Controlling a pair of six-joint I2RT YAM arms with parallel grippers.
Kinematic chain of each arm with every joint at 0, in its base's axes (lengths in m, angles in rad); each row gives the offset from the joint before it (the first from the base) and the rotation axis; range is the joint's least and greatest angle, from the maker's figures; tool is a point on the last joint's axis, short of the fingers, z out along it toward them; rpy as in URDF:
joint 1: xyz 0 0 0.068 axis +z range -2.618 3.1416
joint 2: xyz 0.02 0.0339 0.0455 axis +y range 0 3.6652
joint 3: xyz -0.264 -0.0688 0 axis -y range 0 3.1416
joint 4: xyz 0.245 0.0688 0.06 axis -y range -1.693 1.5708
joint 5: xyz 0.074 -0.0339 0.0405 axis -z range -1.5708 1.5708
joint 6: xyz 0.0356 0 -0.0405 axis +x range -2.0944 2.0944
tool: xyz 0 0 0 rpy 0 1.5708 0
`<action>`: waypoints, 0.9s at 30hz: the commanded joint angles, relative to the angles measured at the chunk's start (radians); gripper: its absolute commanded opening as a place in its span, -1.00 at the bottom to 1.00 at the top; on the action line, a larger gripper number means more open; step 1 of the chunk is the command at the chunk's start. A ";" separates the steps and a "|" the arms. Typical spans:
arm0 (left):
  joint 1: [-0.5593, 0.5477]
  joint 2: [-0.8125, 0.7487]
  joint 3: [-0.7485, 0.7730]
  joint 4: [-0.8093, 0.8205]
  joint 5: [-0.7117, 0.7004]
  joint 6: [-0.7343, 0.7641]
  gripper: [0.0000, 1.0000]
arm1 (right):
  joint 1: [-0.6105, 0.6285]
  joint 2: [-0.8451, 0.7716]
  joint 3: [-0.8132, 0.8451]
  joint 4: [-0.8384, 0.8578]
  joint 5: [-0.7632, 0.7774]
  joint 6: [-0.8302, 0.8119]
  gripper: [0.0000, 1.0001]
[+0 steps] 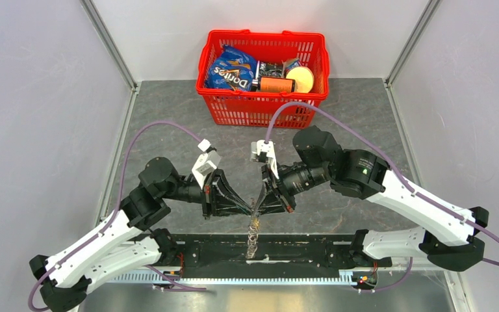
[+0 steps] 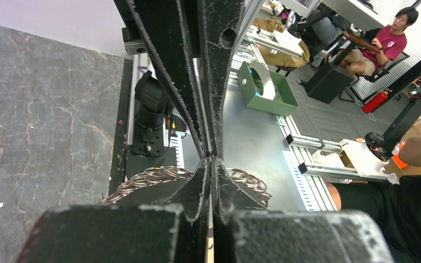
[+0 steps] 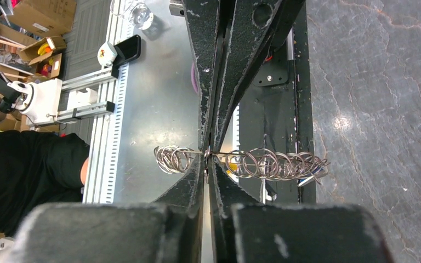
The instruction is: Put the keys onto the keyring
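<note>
The keyring point(image 1: 254, 232) is a thin wire loop strung with several small metal rings. It hangs edge-on between the two arms, above the black base rail. My left gripper point(image 1: 251, 209) and right gripper point(image 1: 260, 207) meet tip to tip at its top, both shut on its wire. In the right wrist view the wire runs through my right gripper point(image 3: 207, 154), with the rings point(image 3: 274, 163) fanned out on both sides. A blue sliver point(image 3: 307, 179) at the far end could be one of the keys. In the left wrist view, rings point(image 2: 148, 177) flank my left gripper point(image 2: 212, 159).
A red basket point(image 1: 216, 104) with a chip bag and other snacks stands at the back centre of the grey stone-patterned table point(image 1: 169, 117). The black base rail point(image 1: 312, 250) runs along the near edge. Purple cables arch over both arms.
</note>
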 commanded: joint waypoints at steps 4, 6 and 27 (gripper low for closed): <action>-0.001 -0.056 -0.005 0.115 -0.041 -0.003 -0.95 | 0.007 -0.050 0.043 0.079 0.011 0.032 -0.34; -0.001 -0.065 -0.010 0.132 -0.049 -0.008 -0.95 | 0.007 -0.064 0.038 0.094 0.021 0.044 -0.24; -0.002 -0.108 -0.063 0.338 -0.131 -0.105 -0.96 | 0.009 -0.106 -0.031 0.225 0.068 0.088 -0.15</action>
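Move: The keyring is pinched near its upper edge by my left fingers and, right beside them, by my right fingers. Its middle is roughly 6 cm below both hand points and about 1 cm ahead, in line sideways. From my left hand, the yellow key is some 3 cm below, 1 cm right and level fore-and-aft. The blue key sits on the ring's front side, about 6 cm ahead of that hand, straight ahead and 4 cm down. I open my right fingers from their pinch on the keyring while my left hand keeps its shut grip. Both hands rise together, about 4 cm, each tilting its fingertips up some 10 degrees. My left hand also draws about 1 cm left, away from the right one, whose open fingers end up on either side of the yellow key. ##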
